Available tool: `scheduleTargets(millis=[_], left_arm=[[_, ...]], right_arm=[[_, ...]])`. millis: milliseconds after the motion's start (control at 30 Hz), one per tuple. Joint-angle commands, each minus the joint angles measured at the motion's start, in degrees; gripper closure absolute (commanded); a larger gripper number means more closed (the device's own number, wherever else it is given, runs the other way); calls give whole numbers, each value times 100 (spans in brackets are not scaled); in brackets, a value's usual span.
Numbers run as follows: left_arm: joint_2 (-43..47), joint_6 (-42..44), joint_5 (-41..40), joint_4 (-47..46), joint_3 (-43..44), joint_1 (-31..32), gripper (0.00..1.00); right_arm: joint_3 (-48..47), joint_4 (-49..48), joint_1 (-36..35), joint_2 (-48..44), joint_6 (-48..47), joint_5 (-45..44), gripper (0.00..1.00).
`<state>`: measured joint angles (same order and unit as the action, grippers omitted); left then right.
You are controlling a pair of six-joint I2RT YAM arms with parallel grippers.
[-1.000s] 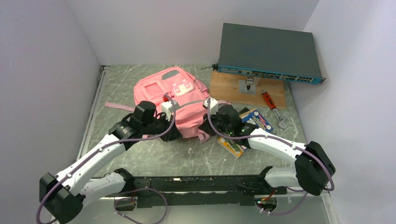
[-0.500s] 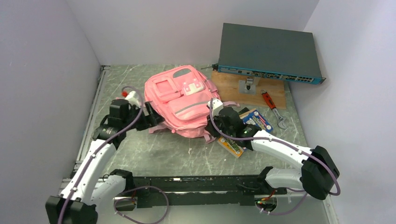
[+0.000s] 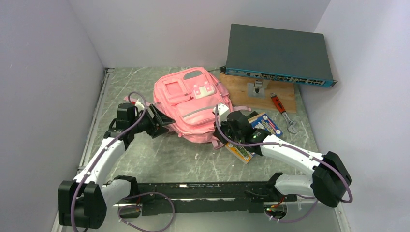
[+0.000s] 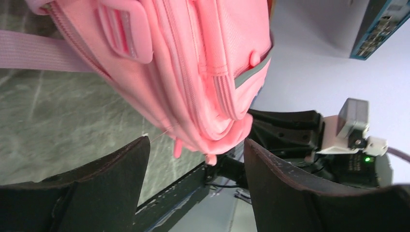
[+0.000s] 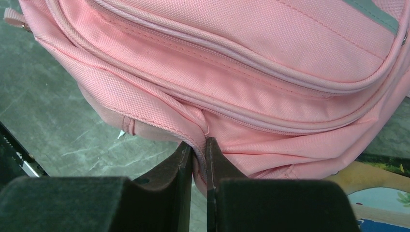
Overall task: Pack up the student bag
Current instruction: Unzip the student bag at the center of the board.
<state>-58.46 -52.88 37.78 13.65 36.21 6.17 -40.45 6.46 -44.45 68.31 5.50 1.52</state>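
The pink student bag (image 3: 193, 107) lies face up in the middle of the table, grey-trimmed pockets upward. My right gripper (image 3: 220, 131) is at its near right corner. In the right wrist view, the right gripper (image 5: 199, 157) is shut on a fold of the bag (image 5: 251, 58) along its lower seam. My left gripper (image 3: 162, 120) is at the bag's left side, open and empty. In the left wrist view, the left gripper (image 4: 196, 162) has wide-apart fingers just short of the bag (image 4: 193, 63). A pink strap (image 4: 29, 50) trails to the left.
A dark network switch (image 3: 278, 55) rests on a wooden board (image 3: 237, 92) at the back right. A red-handled wrench (image 3: 283, 110) and a colourful booklet (image 3: 267, 123) lie to the right of the bag. A small packet (image 3: 240, 152) lies under the right arm.
My left arm has pulled back from over the bag to its left side, open. The bag has slid right and away. My right gripper has kept its hold.
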Motion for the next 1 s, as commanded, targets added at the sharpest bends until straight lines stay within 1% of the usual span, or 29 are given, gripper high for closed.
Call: scheduleTargets(millis=[0,100,167,200,267,300,367,467,500,533,633,667,700,733,800,900,967], left_arm=[[-360,-817,185,-911,-7,178,25],[-663,-760,48,-1037,146,351,32],[-793,-563,-132,-904,308,415,39],[-820,-466,-226,-843,376,427,47],[-815,-293,-339,-805,470,428,66],[-785,-192,-421,-768,507,428,71],[-674,-24,-553,-742,536,454,79],[-467,22,-549,-800,447,464,97],[-390,-24,-525,-835,398,464,100],[-306,-99,-487,-882,344,464,100],[28,-673,-382,-1103,103,464,100],[198,-1098,-422,-1162,14,464,100],[389,-1426,-454,-1293,-115,470,100],[588,-1751,-499,-1612,-312,484,100],[1028,-2171,-661,-1806,-449,498,100],[1397,-2374,-898,-1649,-399,499,100],[1549,-2574,-904,-1762,-438,499,100]], right_arm=[[-174,-464,50,-43,-110,96,99],[-157,-522,50,-30,-137,146,100],[-161,-516,50,-29,-183,141,100],[-158,-508,50,-25,-226,132,100],[-150,-505,50,-49,-314,74,100],[-155,-491,51,-54,-362,47,100],[-171,-444,50,-39,-474,9,100],[-242,-368,50,24,-497,-202,97],[-304,-303,50,69,-497,-333,95],[-390,-234,43,102,-497,-415,94],[-647,2,-5,159,-144,-643,78],[-805,162,-116,178,137,-952,75],[-925,355,-297,194,358,-1242,69],[-1036,564,-490,207,536,-1533,64],[-1237,975,-893,235,961,-2029,51],[-1402,1459,-1352,118,1729,-2469,41],[-1389,1494,-1654,-37,2178,-2682,36]])
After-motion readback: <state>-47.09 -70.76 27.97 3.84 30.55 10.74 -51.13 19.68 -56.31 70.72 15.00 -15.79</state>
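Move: The bag's near-left edge fold waits about 2 cm ahead of the open left fingers, 2 cm to their right and 2 cm below; the bag's middle is some 10 cm ahead, 9 cm right and 5 cm down. The right gripper already pinches the bag's near-right corner. From it, the left hand's fold is roughly 18 cm left, 5 cm ahead and 2 cm up, and the booklets 16 cm right, 2 cm ahead and 6 cm down. Bring the left gripper a couple of centimetres forward, right and down onto the bag's near edge, shut it on the pink fold beside the zipper, then lift about 6 cm, easing back 2 cm and turning slightly counter-clockwise. Keep the right pinch until the left has closed, then open that hand, letting go of the corner as it rises and backs off leftward. ##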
